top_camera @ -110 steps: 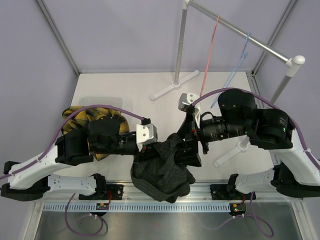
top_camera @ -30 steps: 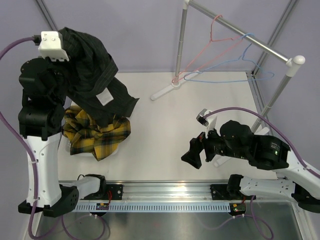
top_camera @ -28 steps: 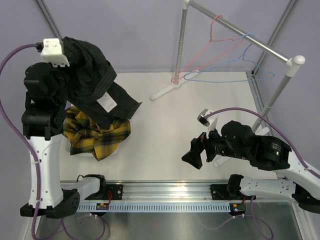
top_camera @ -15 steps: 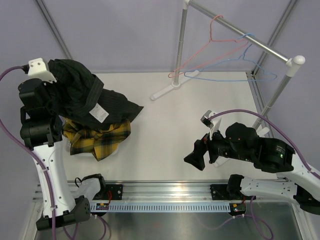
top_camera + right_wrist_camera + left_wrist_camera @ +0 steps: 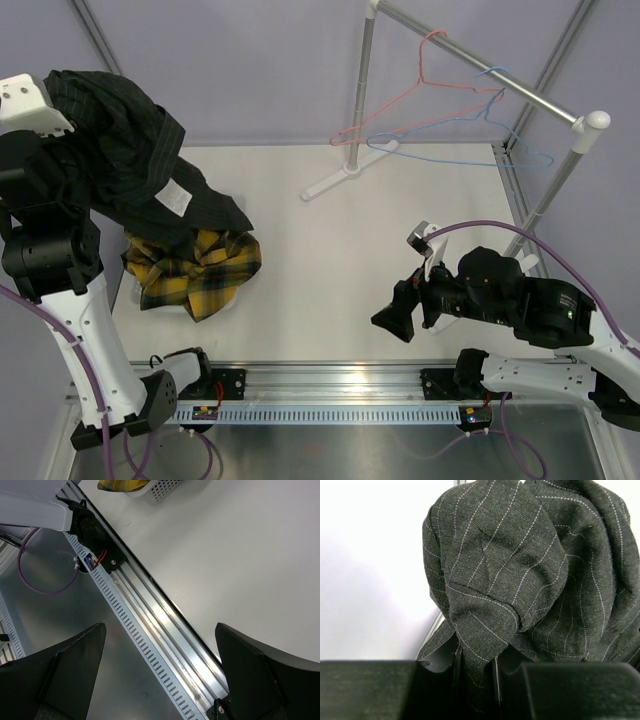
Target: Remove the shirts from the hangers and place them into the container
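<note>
My left gripper (image 5: 477, 680) is shut on a fold of the black pinstriped shirt (image 5: 520, 570). It holds the shirt (image 5: 140, 160) high at the far left, and the tail with a white label hangs down over the yellow-and-black plaid shirt (image 5: 195, 265). The plaid shirt lies bunched in the container, which it almost hides; a perforated corner of the container (image 5: 161, 487) shows in the right wrist view. The pink hanger (image 5: 400, 100) and blue hanger (image 5: 455, 130) hang bare on the rail. My right gripper (image 5: 392, 318) stands open and empty low over the table's front right.
The metal rail (image 5: 480, 65) on its two white-footed stands (image 5: 345, 170) crosses the back right. A slotted aluminium rail (image 5: 150, 630) runs along the table's near edge beneath my right gripper. Frame posts and grey walls close in the sides.
The left arm has carried the black shirt up and further left, so less of it covers the plaid shirt. The right arm has come down lower. The bare hangers have swung a little.
</note>
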Motion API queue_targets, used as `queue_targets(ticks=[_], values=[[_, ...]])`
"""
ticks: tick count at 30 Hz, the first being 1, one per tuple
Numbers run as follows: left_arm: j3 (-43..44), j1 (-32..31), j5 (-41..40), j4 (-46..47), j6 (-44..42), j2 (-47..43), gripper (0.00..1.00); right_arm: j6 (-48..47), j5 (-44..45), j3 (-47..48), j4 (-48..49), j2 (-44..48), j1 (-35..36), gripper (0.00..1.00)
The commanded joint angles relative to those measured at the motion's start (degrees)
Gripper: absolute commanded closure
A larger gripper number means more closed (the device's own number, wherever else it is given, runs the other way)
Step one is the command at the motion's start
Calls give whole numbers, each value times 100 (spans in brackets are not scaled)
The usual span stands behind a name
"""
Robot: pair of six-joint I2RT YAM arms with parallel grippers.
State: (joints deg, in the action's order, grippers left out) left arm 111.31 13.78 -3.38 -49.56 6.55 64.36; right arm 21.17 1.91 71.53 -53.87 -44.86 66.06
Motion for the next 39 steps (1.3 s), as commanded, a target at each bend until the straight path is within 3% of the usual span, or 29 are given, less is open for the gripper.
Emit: queue_targets(ticks=[1,8,12,15,22,27,30,39], values=[[505,46,-189,184,66,138,100,-78,-68,81,78,-75,47,0],[638,46,-409,157,-66,156,100,-69,-86,19,113,-32,47,1],[358,46,-129,192,22,86,100,-78,-94,2,95,-23,47,0],[-449,46,354,324,180,-186,100,-78,-121,-25,148,-5,47,1],[-2849,37,2620,1202,979,-845,100,-52,-156,-95,333,-58,47,1],[-3824,2,2948,1449,1068,-1223,100,-8,-156,-148,377,-14,47,1],[-4299,2,2712,1432,1025,-1250,100,28,-323,-157,394,12,38,0],[-4890,-120,577,579,303,-574,100,72,-358,-227,552,39,47,1]])
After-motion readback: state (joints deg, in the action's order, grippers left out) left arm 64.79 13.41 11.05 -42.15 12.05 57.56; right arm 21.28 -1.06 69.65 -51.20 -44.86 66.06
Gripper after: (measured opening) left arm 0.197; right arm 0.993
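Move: The left hand grips the bunched dark shirt high up; the container lies about 5 cm ahead of it, 8 cm to its right and some 46 cm below. The plaid shirt already fills the container, heaped about 1 cm ahead, 8 cm right and 42 cm down, and the dark shirt's trailing end hangs about 10 cm ahead, 17 cm right and 42 cm below. From the right hand, the container is roughly 23 cm ahead, 44 cm left and 28 cm down. After hovering with barely a centimetre of lift, the left hand keeps its pinch on the dark shirt and brings it down fast, about 27 cm, towards the container and the plaid shirt in it. On the way it swings some 7 cm to the right and then eases partly back left, while the wrist tips the fingers down by about 30 degrees and turns a little clockwise. ##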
